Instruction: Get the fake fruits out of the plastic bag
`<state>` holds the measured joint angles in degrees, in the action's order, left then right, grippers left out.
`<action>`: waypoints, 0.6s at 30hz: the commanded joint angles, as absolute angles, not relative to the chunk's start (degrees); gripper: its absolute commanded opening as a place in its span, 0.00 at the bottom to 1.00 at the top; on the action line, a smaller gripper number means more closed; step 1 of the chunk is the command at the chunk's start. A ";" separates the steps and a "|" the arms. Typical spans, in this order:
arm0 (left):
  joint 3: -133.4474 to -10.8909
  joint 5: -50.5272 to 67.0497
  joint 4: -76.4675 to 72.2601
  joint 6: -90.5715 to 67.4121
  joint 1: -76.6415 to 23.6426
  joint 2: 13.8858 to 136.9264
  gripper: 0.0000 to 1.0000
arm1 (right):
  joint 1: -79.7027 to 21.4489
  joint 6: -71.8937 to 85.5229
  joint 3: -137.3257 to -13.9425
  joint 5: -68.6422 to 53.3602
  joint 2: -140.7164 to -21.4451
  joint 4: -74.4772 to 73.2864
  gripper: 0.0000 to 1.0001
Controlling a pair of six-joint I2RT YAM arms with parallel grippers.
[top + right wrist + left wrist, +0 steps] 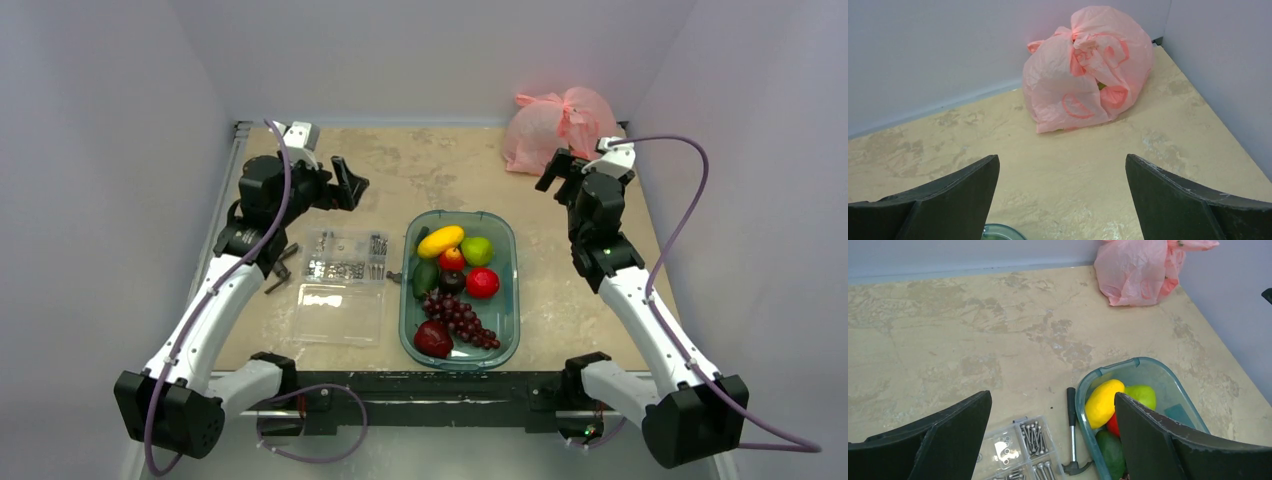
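Note:
The pink plastic bag (555, 130) sits bulging and bunched shut in the back right corner, also in the left wrist view (1138, 272) and the right wrist view (1083, 70). The fake fruits are hidden inside it; only a speck of green shows through the film. My right gripper (558, 178) hovers open just in front of the bag, apart from it, with nothing between its fingers (1062, 158). My left gripper (352, 185) stands open and empty over the table's left middle, looking across at the tray (1053, 396).
A green tray (514, 290) in the middle holds other fruits: a yellow oval (440, 241), a green apple (477, 250), a purple grape bunch (460, 318). Left of it lie a clear screw box (345, 257) with its open lid and a small hammer (1071, 430). Walls close the back and sides.

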<state>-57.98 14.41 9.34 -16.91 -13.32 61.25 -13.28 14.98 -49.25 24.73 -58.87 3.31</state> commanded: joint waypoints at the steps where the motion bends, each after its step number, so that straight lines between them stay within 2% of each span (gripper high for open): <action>1: -61.04 15.68 8.54 -15.98 -15.00 62.27 0.93 | -13.44 16.94 -50.55 28.05 -58.93 5.11 0.99; 8: -61.87 18.35 8.94 -17.03 -16.21 65.18 0.94 | -13.45 19.45 -52.91 28.79 -62.24 3.02 0.99; 18: -63.03 20.52 9.80 -17.14 -17.23 67.62 0.95 | -12.35 23.28 -66.64 32.37 -78.51 0.64 0.99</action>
<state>-59.94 18.35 10.83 -16.97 -16.84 66.85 -13.21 21.12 -59.37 28.91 -73.97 0.27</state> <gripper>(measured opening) 0.947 0.987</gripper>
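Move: The pink plastic bag stands about 25 cm ahead of the open right hand, some 4 cm to its right and 18 cm below. The fruit tub's middle is roughly 13 cm back and 20 cm to that hand's left; the green apple in it is 2 cm back and 17 cm left, both about 25 cm lower. From the left hand the bag lies some 27 cm ahead, 40 cm right and 19 cm below. Open right hand reaches about 5 cm forward, sinking slightly, towards the bag; open left shifts 3.5 cm right and down. ##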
